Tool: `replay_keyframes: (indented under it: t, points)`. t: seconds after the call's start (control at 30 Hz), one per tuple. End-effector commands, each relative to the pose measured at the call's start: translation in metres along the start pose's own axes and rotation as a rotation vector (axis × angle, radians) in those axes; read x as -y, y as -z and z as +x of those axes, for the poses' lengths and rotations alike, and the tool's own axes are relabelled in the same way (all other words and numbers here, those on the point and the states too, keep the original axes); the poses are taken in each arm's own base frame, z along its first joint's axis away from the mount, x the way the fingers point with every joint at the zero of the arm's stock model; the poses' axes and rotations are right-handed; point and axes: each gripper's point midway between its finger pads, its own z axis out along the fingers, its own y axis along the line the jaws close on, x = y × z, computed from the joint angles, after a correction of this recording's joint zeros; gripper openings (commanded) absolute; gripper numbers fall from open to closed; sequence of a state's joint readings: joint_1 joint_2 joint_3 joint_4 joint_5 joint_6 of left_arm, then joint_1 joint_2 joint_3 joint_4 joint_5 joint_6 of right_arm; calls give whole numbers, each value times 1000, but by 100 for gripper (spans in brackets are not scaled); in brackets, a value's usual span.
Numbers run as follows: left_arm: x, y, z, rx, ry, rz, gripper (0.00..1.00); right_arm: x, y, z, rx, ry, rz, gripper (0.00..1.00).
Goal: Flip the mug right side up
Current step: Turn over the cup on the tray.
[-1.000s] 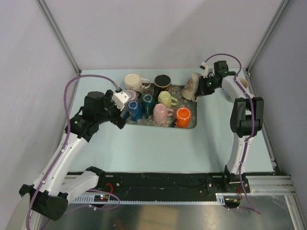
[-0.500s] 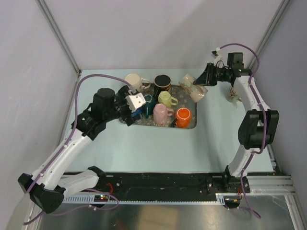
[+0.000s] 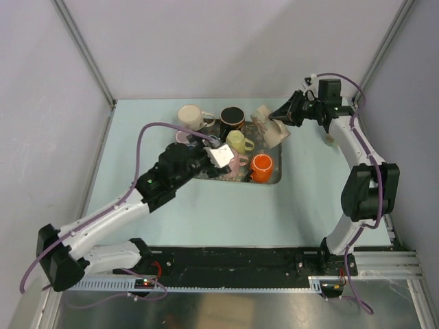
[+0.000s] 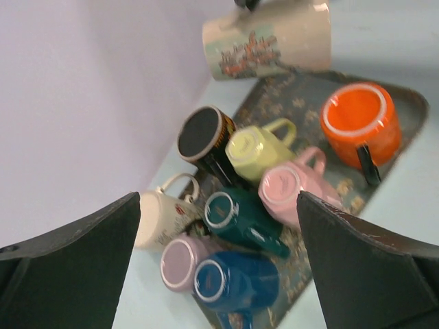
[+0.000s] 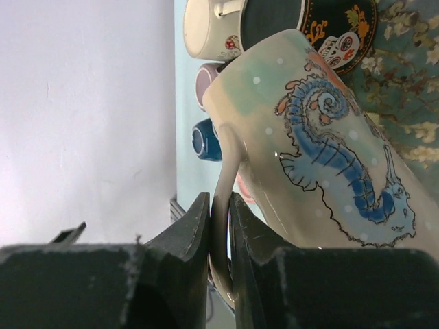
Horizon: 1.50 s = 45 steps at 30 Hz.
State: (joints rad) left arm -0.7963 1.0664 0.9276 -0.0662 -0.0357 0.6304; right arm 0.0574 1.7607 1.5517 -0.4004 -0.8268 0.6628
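A beige mug with a blue seahorse (image 5: 322, 137) hangs tilted on its side over the far right corner of the tray (image 3: 274, 179). My right gripper (image 5: 219, 212) is shut on its handle, a finger on each side of the loop. From above, the mug (image 3: 269, 127) sits just left of the right gripper (image 3: 280, 115). The left wrist view shows the same mug (image 4: 267, 41) at the top. My left gripper (image 4: 216, 205) is wide open and holds nothing. It hovers over the tray's mugs, near the tray's middle (image 3: 221, 156).
On the tray are an orange mug (image 4: 357, 120), a black one (image 4: 206, 133), yellow (image 4: 257, 147), pink (image 4: 291, 188), teal (image 4: 236, 216), blue (image 4: 233, 281) and lilac (image 4: 180, 262). A cream mug (image 3: 190, 116) stands at the tray's far left corner. Walls enclose three sides.
The right gripper has lifted the seahorse mug, still tilted, from the tray corner into the air. The left arm has swung right across the tray, its gripper still open.
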Motion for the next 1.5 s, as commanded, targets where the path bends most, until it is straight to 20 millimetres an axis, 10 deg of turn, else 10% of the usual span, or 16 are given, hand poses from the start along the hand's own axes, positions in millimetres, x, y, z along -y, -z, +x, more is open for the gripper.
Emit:
replay_keyframes:
  t: [0.0, 0.53, 0.97, 1.47]
  points:
    - [-52, -14, -53, 147, 3, -278, 100, -112, 37, -27, 203, 74, -138, 0]
    - [-54, -50, -88, 267, -50, -294, 100, -241, 54, -32, 370, -20, -360, 0]
    - [-60, -52, -94, 324, -52, -330, 100, -284, 39, 7, 274, 30, -493, 0]
    - [-123, -24, -77, 257, -198, -576, 98, -299, 55, 11, 283, 35, -540, 0]
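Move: My right hand already holds the tall seahorse mug by its handle, the body about 4 cm below the fingers and 3 cm back. My open left gripper waits some 16 cm back and 18 cm left of it; from there the mug lies about 14 cm ahead, 17 right and 6 lower. About 18 cm below my right hand on the tray, the yellow mug stands 9 cm left, 1 ahead; the black mug 10 left, 10 ahead; the orange mug straight back 8. I lift the mug some 18 cm with my right hand and carry it about 14 cm left, easing back a little, keeping the handle pinched and rolling the wrist roughly 20 degrees. My left hand, fingers still wide open, goes to meet it: first forward and right, then mainly up, ending about 10 cm higher and 7 farther out as the fingers tip upward, the mug's rim close to one finger. ##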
